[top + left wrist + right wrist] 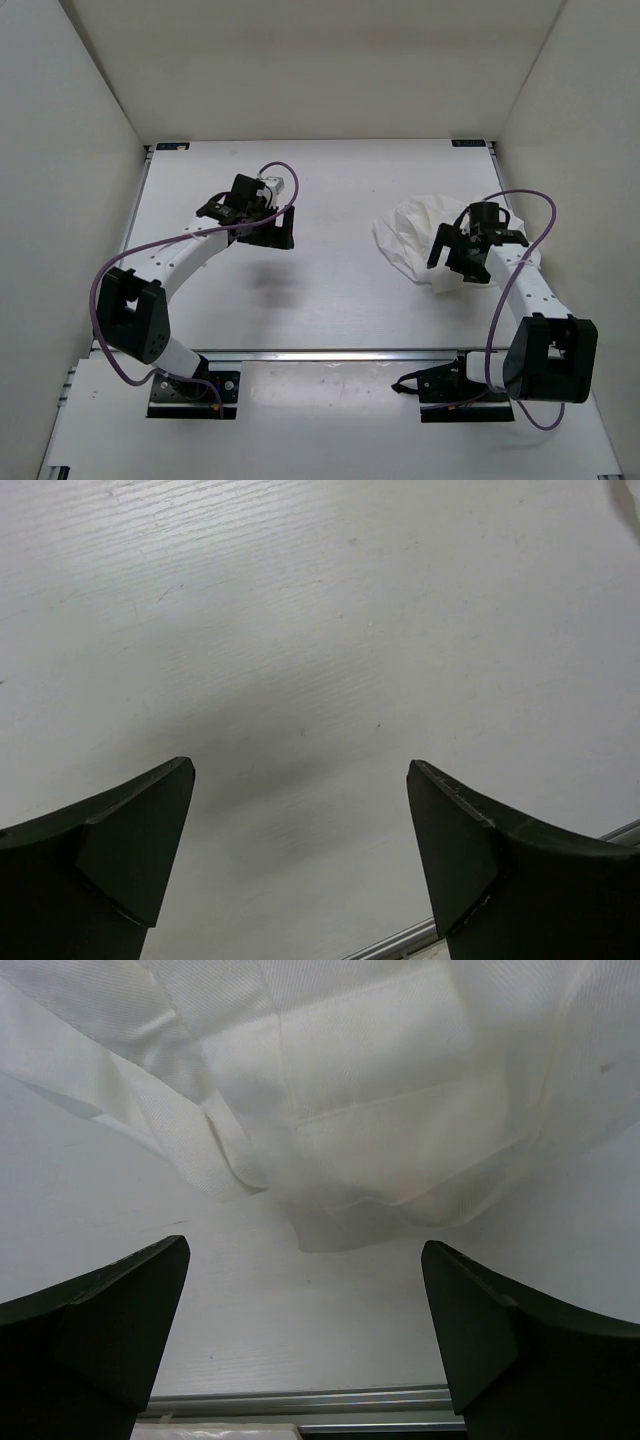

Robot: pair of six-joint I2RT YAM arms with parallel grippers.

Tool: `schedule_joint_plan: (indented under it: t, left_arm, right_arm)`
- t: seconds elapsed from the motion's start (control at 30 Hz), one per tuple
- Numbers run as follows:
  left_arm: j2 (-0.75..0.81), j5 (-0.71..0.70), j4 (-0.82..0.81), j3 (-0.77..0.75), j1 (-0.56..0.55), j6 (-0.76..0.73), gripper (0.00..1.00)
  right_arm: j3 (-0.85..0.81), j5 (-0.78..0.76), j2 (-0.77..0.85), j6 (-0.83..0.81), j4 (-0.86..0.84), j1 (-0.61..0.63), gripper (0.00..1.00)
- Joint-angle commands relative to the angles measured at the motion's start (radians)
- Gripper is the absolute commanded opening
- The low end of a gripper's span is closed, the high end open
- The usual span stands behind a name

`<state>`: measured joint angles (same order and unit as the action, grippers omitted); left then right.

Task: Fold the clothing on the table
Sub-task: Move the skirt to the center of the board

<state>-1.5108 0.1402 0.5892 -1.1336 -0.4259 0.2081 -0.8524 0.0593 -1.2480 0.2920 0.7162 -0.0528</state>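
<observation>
The clothing (405, 232) is a white thin garment, bunched in a rumpled heap on the right half of the table (340, 180). My right gripper (455, 262) hovers over the heap's near side. In the right wrist view the folded, creased clothing (370, 1090) fills the upper part, and the right gripper (305, 1245) stands open over bare tabletop just short of the fabric edge, touching nothing. My left gripper (262, 232) is over the left middle of the table, well apart from the clothing. It stands open (300, 770) with only tabletop (300, 600) between its fingers.
A silver rail (330, 354) runs along the table's near edge and shows in both wrist views (300, 1400) (400, 942). White enclosure walls (80, 150) close in the left, right and far sides. Purple cables (130, 255) loop along both arms.
</observation>
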Motion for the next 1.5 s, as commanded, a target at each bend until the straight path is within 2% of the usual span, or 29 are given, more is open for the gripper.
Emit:
schedule_joint_plan:
  t: [0.0, 0.23, 0.47, 0.67, 0.77, 0.83, 0.87, 0.97, 1.03, 1.17, 1.23, 1.33, 1.37, 1.47]
  left_arm:
    - [0.011, -0.037, 0.018, -0.037, 0.000, 0.005, 0.99]
    - [-0.020, -0.040, 0.043, -0.052, -0.013, 0.014, 0.98]
    - [-0.006, -0.045, 0.023, -0.005, -0.028, 0.004, 0.99]
    - [-0.048, -0.047, 0.047, -0.058, -0.025, -0.007, 0.98]
    - [-0.045, -0.050, 0.052, -0.063, -0.022, -0.012, 0.99]
    - [-0.040, -0.039, 0.043, -0.046, -0.013, -0.012, 0.98]
    - [-0.039, -0.045, 0.041, -0.045, -0.011, -0.012, 0.98]
    - [-0.020, -0.039, 0.047, -0.028, -0.001, -0.016, 0.99]
    - [-0.017, -0.037, 0.040, -0.023, 0.010, -0.021, 0.98]
    - [-0.026, -0.033, 0.035, -0.032, 0.012, -0.021, 0.99]
    - [-0.045, -0.042, 0.031, -0.048, 0.013, -0.016, 0.99]
    - [-0.055, -0.102, 0.037, -0.075, 0.019, -0.032, 0.99]
    - [-0.061, -0.120, 0.037, -0.100, 0.030, -0.032, 0.99]
    - [-0.061, -0.180, 0.070, -0.196, 0.068, -0.032, 0.99]
  right_arm:
    - [-0.016, -0.029, -0.019, -0.010, -0.011, 0.011, 0.99]
    - [-0.039, -0.101, -0.099, -0.039, -0.003, 0.024, 0.99]
    - [-0.088, -0.161, -0.192, -0.082, -0.001, 0.038, 0.99]
    - [-0.103, -0.179, -0.245, -0.083, -0.020, 0.030, 0.97]
    - [-0.097, -0.144, -0.270, -0.093, -0.035, 0.019, 0.79]
    - [-0.097, -0.133, -0.277, -0.097, -0.035, 0.016, 0.57]
    - [-0.099, -0.134, -0.287, -0.094, -0.047, 0.021, 0.51]
    - [-0.117, -0.154, -0.315, -0.091, -0.049, 0.044, 0.18]
    - [-0.144, -0.162, -0.333, -0.094, -0.050, 0.053, 0.00]
    - [-0.249, -0.099, -0.363, -0.093, -0.024, 0.100, 0.00]
    - [-0.388, -0.018, -0.375, -0.106, 0.003, 0.149, 0.00]
    - [-0.610, 0.022, -0.401, -0.120, 0.028, 0.331, 0.00]
    - [-0.657, 0.034, -0.428, -0.120, 0.037, 0.356, 0.00]
    - [-0.984, 0.108, -0.493, -0.108, 0.103, 0.487, 0.00]
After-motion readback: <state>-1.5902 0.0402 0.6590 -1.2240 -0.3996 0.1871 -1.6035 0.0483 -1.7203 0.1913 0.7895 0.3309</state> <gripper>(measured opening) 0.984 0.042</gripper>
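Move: The white skirt is spread under the right hand: its middle lies some 5 cm ahead, about 2 cm to the right and roughly 6 cm below, with its near edge almost under the open fingers. The middle of the board is about 29 cm to this hand's left and some 5 cm farther out. From the left hand the skirt's middle lies about 39 cm to the right, level with it fore and aft and 9 cm lower. Down first: the right hand sinks about 5 cm onto the near part of the skirt, easing slightly right and tipping some 10 degrees, and its wide-open fingers shut to pinch the cloth. Then it sweeps quickly left, up and forward, over 10 cm each way, towards the far side of the board, keeping its pinch while the wrist swings counter-clockwise. ##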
